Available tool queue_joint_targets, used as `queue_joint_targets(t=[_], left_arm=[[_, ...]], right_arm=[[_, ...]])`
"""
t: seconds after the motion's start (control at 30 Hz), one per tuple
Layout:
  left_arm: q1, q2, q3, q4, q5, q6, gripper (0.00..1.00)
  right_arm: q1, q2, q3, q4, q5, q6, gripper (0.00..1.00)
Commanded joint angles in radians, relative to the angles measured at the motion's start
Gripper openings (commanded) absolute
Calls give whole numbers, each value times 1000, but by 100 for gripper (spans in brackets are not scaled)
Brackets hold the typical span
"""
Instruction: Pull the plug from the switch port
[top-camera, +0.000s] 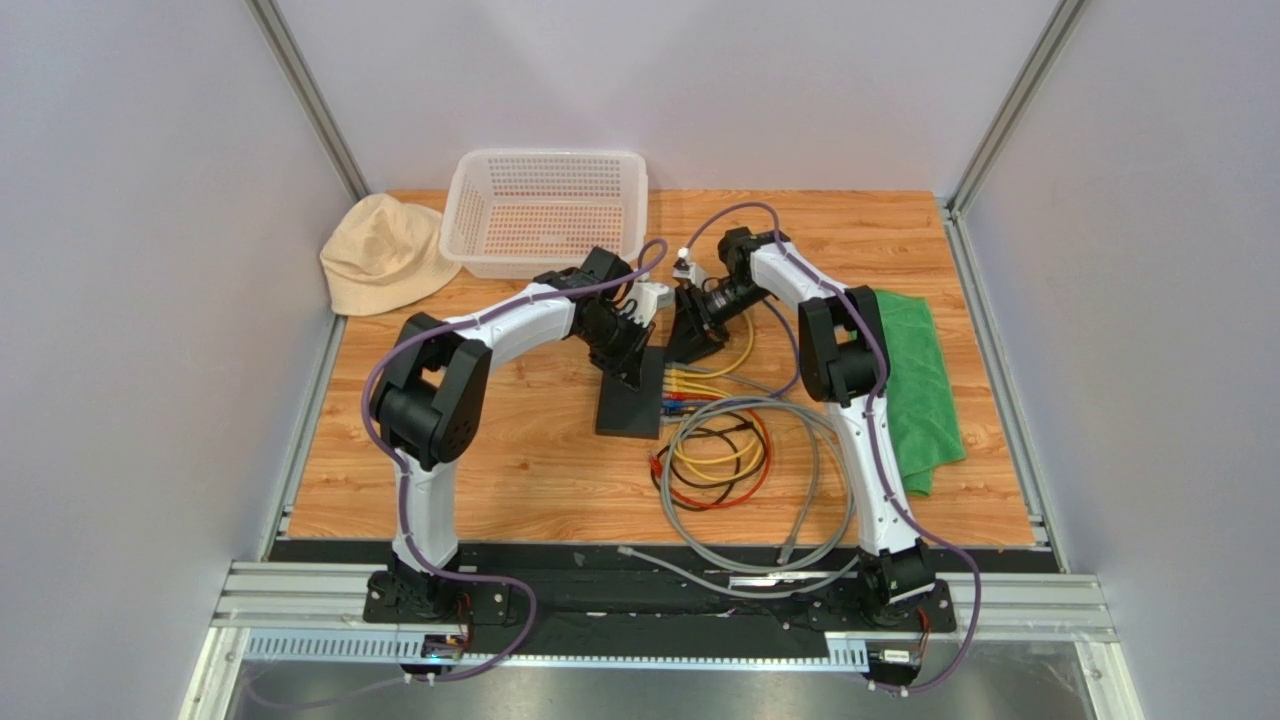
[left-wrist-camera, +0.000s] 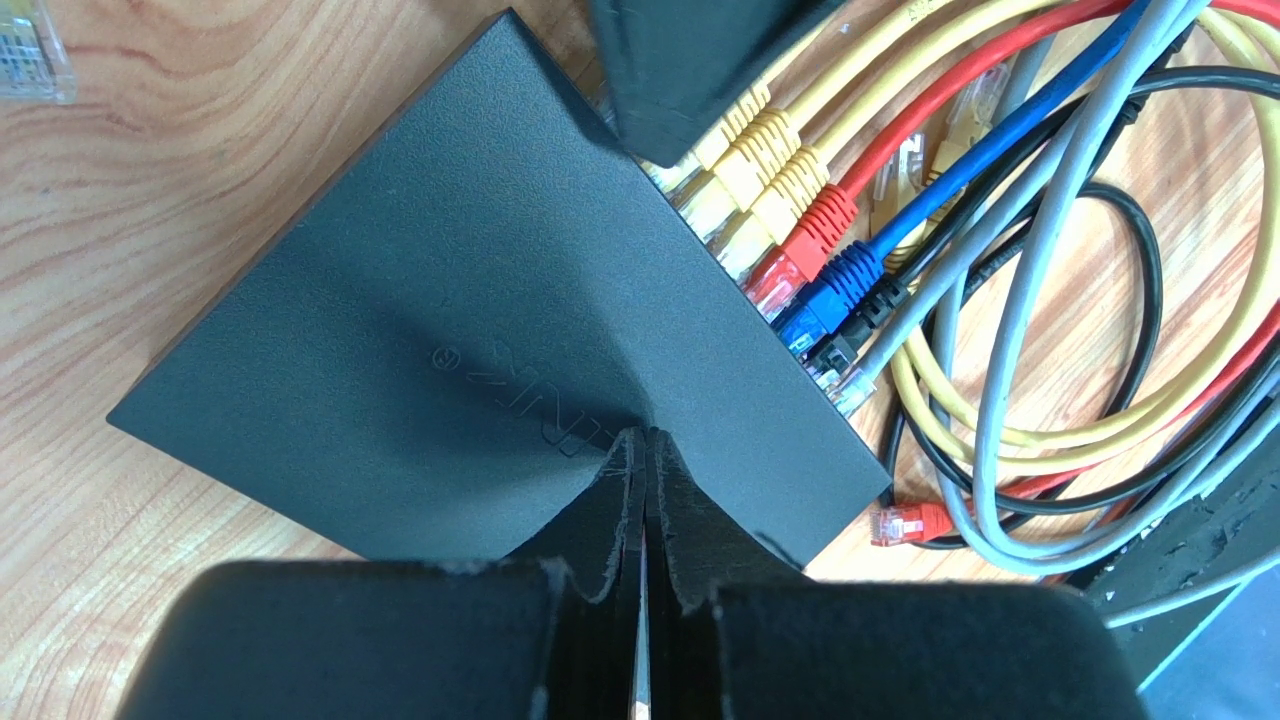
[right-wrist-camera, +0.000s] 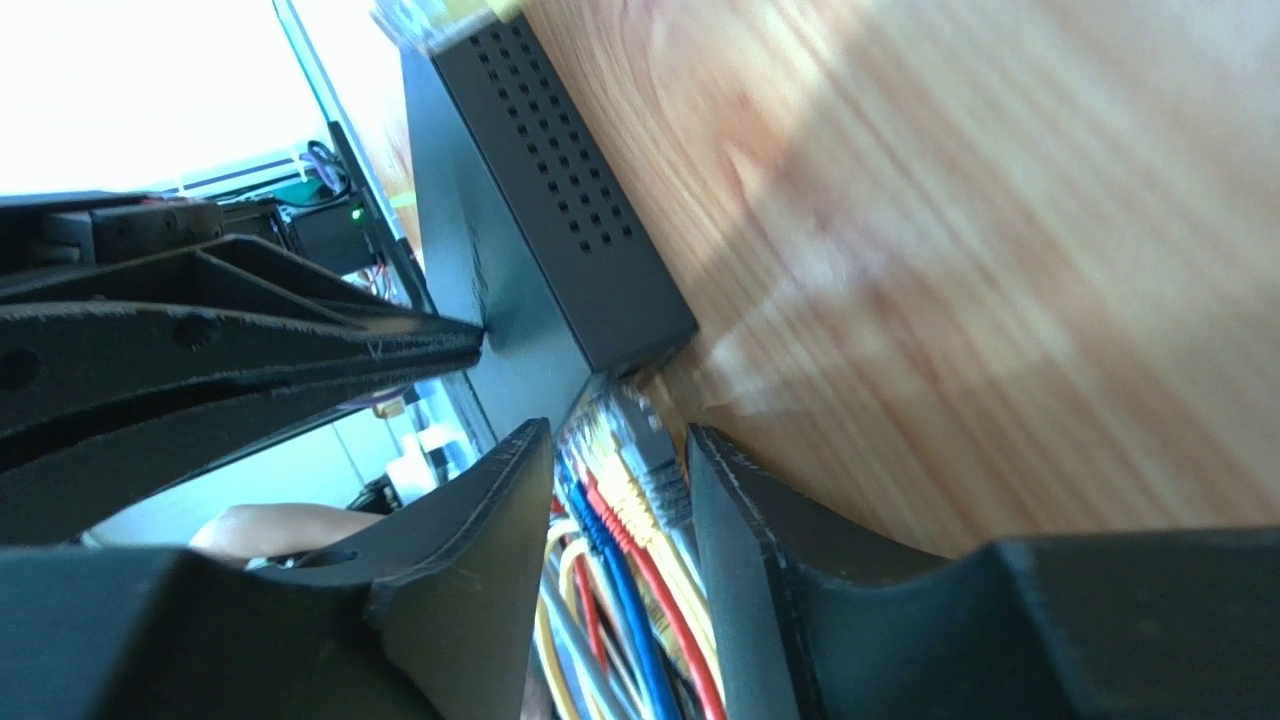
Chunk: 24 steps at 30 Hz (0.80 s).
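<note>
The switch (left-wrist-camera: 451, 315) is a flat matte-black box lying on the wooden table, and it also shows as the switch (top-camera: 628, 402) in the top view. Along its port edge sit yellow plugs (left-wrist-camera: 739, 188), a red plug (left-wrist-camera: 804, 240), a blue plug (left-wrist-camera: 842, 282) and a dark one. My left gripper (left-wrist-camera: 649, 438) is shut with nothing between its fingers, and its tips rest on the switch's top face. My right gripper (right-wrist-camera: 616, 443) is open at the port edge. The grey plug (right-wrist-camera: 649, 450) is at its fingers, and the yellow, red and blue plugs lie beyond its fingertips.
A coil of grey, yellow, red and black cables (top-camera: 736, 458) lies right of the switch. A loose red plug (left-wrist-camera: 909, 522) rests by its corner. A white basket (top-camera: 544, 210) and a beige hat (top-camera: 383, 255) stand at the back, and a green cloth (top-camera: 920, 383) lies right.
</note>
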Motion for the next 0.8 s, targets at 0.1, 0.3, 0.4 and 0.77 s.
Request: queue_joint_targets(t=[0.1, 0.3, 0.4, 0.77], left_arm=[[-30, 46, -13, -3, 2, 6, 0], [-31, 45, -18, 0, -1, 5, 0], [-31, 45, -16, 3, -1, 6, 0], [-30, 45, -10, 2, -18, 15, 0]], right_arm=[[41, 66, -2, 89, 160, -99, 40], [52, 75, 7, 60, 166, -101, 31], [53, 73, 7, 44, 167, -125, 29], [70, 83, 21, 7, 161, -175, 23]])
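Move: The grey plug in the switch's farthest port sits almost at the right hand, between its open fingers: level fore and aft, roughly 1 cm to its left and 1 cm lower. The middle of the switch is about 5 cm left of that hand and 4 cm back; the yellow plugs stand some 3 cm back, the red one about 5 cm back. From the left hand, the plug is about 4 cm ahead, 5 cm right and 2 cm lower, with the switch's middle about 3 cm below. The right fingers come up against both sides of the grey plug, closing from about half open to roughly a quarter. The hand edges slightly left and then sinks about half a centimetre around the plug, turning under 10 degrees, partly counter-clockwise. The left hand stays put, its shut fingertips still resting on top of the switch. ##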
